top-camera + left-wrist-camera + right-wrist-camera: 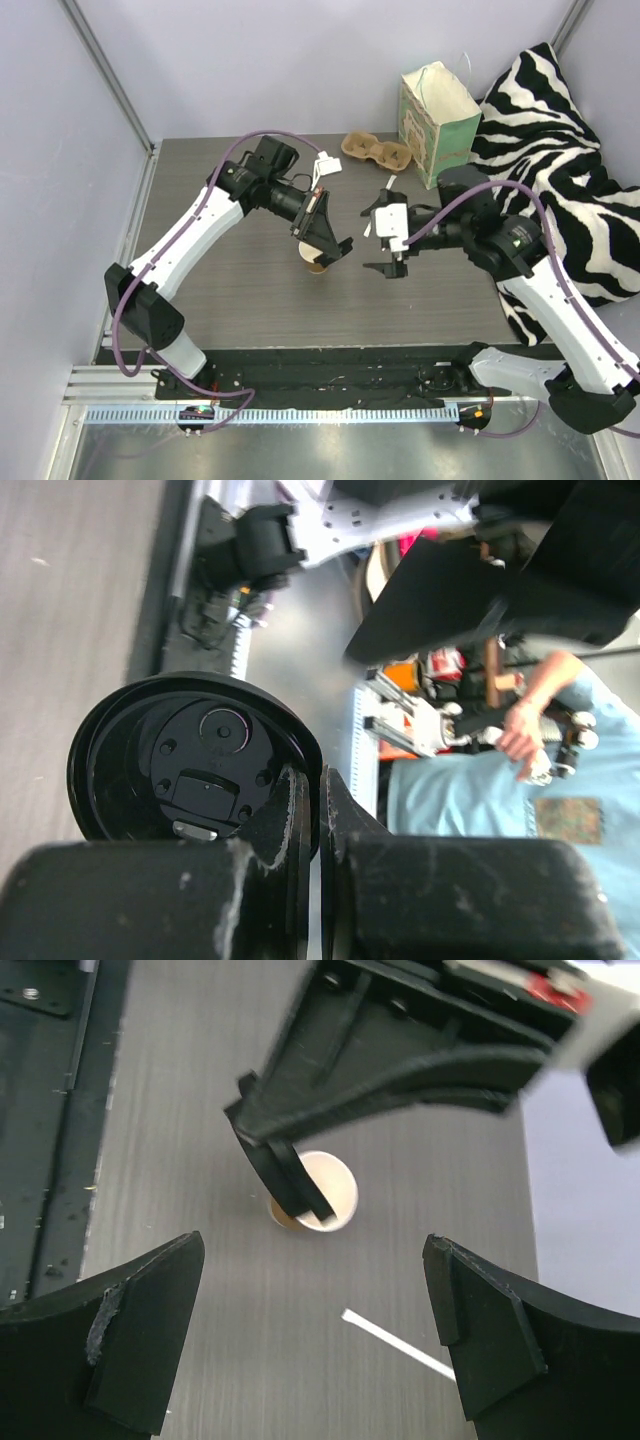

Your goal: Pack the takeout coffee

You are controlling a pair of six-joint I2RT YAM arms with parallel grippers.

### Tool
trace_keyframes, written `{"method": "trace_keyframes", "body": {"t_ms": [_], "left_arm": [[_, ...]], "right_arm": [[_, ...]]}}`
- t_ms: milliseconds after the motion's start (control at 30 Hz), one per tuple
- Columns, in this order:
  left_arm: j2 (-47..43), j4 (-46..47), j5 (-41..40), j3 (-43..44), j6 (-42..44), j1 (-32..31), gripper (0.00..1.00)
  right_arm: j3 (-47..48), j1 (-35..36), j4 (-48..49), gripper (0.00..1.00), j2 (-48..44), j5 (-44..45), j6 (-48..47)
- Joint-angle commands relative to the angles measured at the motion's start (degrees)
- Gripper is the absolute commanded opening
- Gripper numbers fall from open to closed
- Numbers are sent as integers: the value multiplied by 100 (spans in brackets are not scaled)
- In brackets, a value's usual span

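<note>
The takeout coffee's tan paper cup (pixel 316 263) stands upright on the dark table with its top open, and its white rim (pixel 328 1194) shows in the right wrist view. My left gripper (pixel 322 790) is shut on the edge of the round black lid (pixel 190 760) and holds it tilted high above the cup. Seen from the right wrist, that lid (pixel 291 1177) is edge-on over the cup's left side. My right gripper (pixel 385 240) hangs open a short way right of the cup with nothing between its fingers (pixel 150 1320).
A brown pulp two-cup carrier (pixel 376 151) lies at the back of the table. A mint-green paper bag (pixel 438 122) stands upright beside it. A zebra-striped cushion (pixel 565 160) fills the right side. A thin white strip (pixel 395 1345) lies on the table below my right gripper.
</note>
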Motion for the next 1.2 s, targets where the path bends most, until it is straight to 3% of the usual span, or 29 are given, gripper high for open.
{"method": "trace_keyframes", "body": {"t_ms": [0, 267, 400, 567, 700, 767, 800, 900, 933, 1000, 1133, 1167], "left_arm": [[-308, 552, 707, -143, -509, -151, 0], [-369, 562, 928, -336, -598, -256, 0], [-413, 571, 945, -319, -589, -265, 0], [-431, 597, 963, -328, -598, -274, 0], [-422, 615, 928, -310, -589, -282, 0], [-431, 615, 840, -293, -589, -282, 6], [-448, 580, 788, -275, -563, -282, 12], [-422, 448, 577, -30, -405, -152, 28], [-404, 430, 515, 75, -379, -46, 39], [-290, 430, 244, 479, -378, 478, 52], [-167, 1017, -582, 1192, -1027, 1754, 63], [-280, 1689, -749, 1158, -1681, 2018, 63]], "right_arm": [[127, 821, 76, 100, 9, 642, 217], [-74, 1499, 217, 90, 246, 1021, 375], [-276, 1657, 287, 75, 255, 1100, 454], [-417, 1675, 419, 63, 264, 1215, 560], [-417, 1701, 498, 43, 282, 1206, 709], [-400, 1693, 516, 35, 299, 1197, 840], [-391, 1693, 516, 23, 299, 1180, 902], [-409, 1701, 533, 11, 299, 1206, 1191], [-409, 1693, 577, 10, 308, 1206, 1288], [-374, 1693, 604, 6, 361, 1241, 1604], [-400, 1605, 1085, 4, 414, 1382, 2481], [-435, 1526, 1235, 4, 422, 1364, 2720]]}}
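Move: Pinched by its edge in the shut left fingers, the lid's middle sits about 2 cm ahead of the left hand, 1 cm to its right and 3 cm below. From the open right hand, the lid is some 8 cm to the left, 1 cm back and 5 cm lower. The coffee cup stands on the table roughly 11 cm left and 5 cm ahead of the right hand, the straw about 5 cm right and 19 cm ahead, both some 27-30 cm down. Handing the lid over in the air: the right hand goes left and down, about 5 cm each, and some 3.5 cm back until its fingers straddle the lid, then closes to pinch its edge and tips slightly. The left hand, drawing back about 3 cm with its hold kept, then opens, lets go and swings off forward, with some rise and leftward travel. ##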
